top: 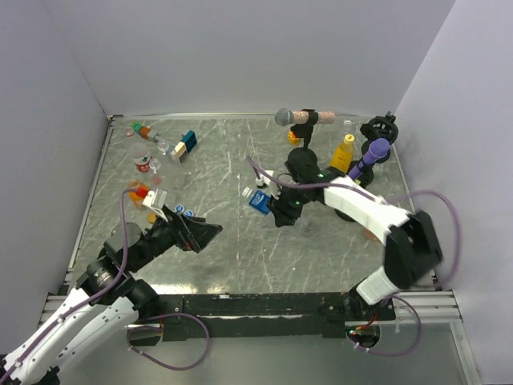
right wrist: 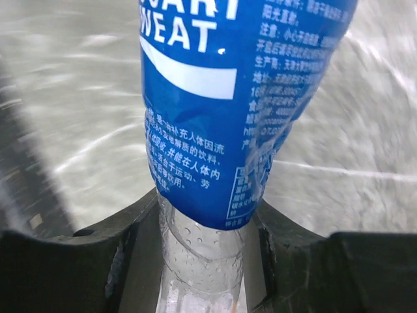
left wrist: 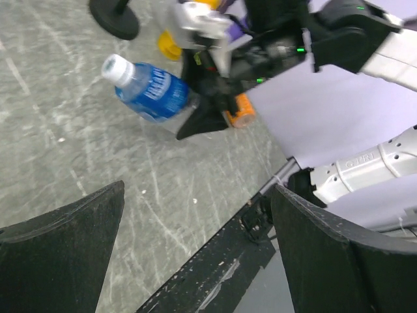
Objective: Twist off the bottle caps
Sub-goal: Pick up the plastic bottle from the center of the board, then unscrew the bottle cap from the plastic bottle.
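Note:
The clear bottle with a blue label (top: 258, 199) is held above mid-table, its white cap (top: 247, 192) pointing left. My right gripper (top: 276, 210) is shut on the bottle's clear base end. In the right wrist view both fingers (right wrist: 130, 228) press the bottle (right wrist: 221, 117) from either side. The left wrist view shows the bottle (left wrist: 153, 91), its cap (left wrist: 116, 67) and the right gripper (left wrist: 205, 111) gripping it. My left gripper (top: 210, 233) hovers open to the left of the bottle, with nothing between its fingers (left wrist: 78, 228).
A yellow bottle (top: 343, 154) stands at the back right beside a purple microphone (top: 370, 156) and a microphone stand (top: 300, 120). An orange bottle (top: 140, 192), a clear bottle with a red label (top: 144, 164), toy blocks (top: 186, 143) and loose caps (top: 183, 212) sit at the left.

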Tool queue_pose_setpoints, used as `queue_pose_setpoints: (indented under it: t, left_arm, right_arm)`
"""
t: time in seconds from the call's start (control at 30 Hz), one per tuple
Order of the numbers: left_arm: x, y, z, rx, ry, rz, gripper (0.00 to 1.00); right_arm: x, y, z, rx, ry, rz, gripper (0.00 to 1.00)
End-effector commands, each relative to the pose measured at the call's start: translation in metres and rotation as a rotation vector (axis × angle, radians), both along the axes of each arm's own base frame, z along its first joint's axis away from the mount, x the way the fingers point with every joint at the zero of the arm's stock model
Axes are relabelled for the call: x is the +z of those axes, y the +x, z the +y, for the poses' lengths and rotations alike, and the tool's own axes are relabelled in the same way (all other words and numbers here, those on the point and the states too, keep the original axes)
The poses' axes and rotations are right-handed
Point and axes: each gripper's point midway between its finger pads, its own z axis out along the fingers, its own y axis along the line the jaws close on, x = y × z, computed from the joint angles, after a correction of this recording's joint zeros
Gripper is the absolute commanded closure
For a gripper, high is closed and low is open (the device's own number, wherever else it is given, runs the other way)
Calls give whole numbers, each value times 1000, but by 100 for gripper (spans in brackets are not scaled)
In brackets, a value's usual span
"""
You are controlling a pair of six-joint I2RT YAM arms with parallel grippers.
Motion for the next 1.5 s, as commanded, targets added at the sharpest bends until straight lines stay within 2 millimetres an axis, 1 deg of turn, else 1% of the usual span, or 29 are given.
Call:
queue_pose_setpoints:
  t: [0.0,0.1,0.2,0.27,0.33,0.37,0.47,0.5,0.67,0.83,1.0,1.07,1.17,1.2,1.27,1.37,1.43,1.47]
  left_arm:
    - [23,-13,-18,-138,-45,-112,3]
    - [28,-22,-27,-223,-60,-161,3]
    - [35,-25,-31,-260,-49,-202,3]
    - [39,-26,-33,-277,-33,-224,3]
    - [42,-24,-35,-287,-13,-253,3]
    - [42,-24,-36,-295,-5,-259,3]
    - [40,-21,-42,-319,21,-279,3]
    - [40,-20,-43,-324,33,-287,3]
    - [43,-11,-49,-342,104,-352,3]
    - [38,-1,-57,-371,180,-401,3]
    - [41,12,-63,-355,207,-398,3]
    - [48,17,-62,-330,216,-411,3]
    - [58,20,-56,-294,219,-445,3]
    - [60,21,-54,-276,220,-454,3]
    - [61,23,-48,-243,223,-463,3]
    - [59,28,-39,-182,237,-451,3]
    - [58,32,-35,-153,246,-434,3]
    - [59,32,-34,-147,245,-424,3]
  right_arm:
    - [52,-56,15,254,245,-26,64]
    - [64,-73,9,312,301,-32,65]
    - [82,-86,0,343,409,-51,66]
    - [90,-86,-11,321,445,-95,66]
    - [92,-89,-19,314,446,-128,66]
    - [90,-95,-23,318,446,-125,66]
    - [90,-106,-28,340,488,-144,66]
    - [93,-107,-29,342,507,-156,66]
    - [107,-105,-35,331,561,-184,65]
    - [109,-108,-35,354,595,-145,66]
    - [116,-106,-33,373,608,-118,66]
    - [121,-107,-34,379,598,-97,66]
    - [132,-97,-35,383,561,-83,66]
    - [142,-90,-34,376,550,-89,66]
    - [157,-81,-31,363,552,-64,66]
    - [175,-78,-24,367,600,-12,66]
    - [178,-77,-19,377,619,15,66]
    - [177,-76,-17,374,619,29,67]
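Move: The blue-labelled plastic bottle is already off the table in my right hand, its middle roughly 4 cm left and 2 cm ahead of the finger pads. I bring it towards my left gripper, about 9 cm back, 13 cm left and 16 cm higher. From my left hand the bottle lies some 11 cm ahead, 10 cm right and 15 cm below. The microphone stand is 15 cm ahead and 9 cm right of my right hand. I keep my right grip on the bottle and lift it about 16 cm, first drawing back some 10 cm, then rising steeply while easing forward again, rolling it some 30 degrees so the cap end comes up. My open left hand shifts about 6 cm right, swinging clockwise and tipping its fingers up roughly 20 degrees, then rises a few centimetres; it touches nothing. ##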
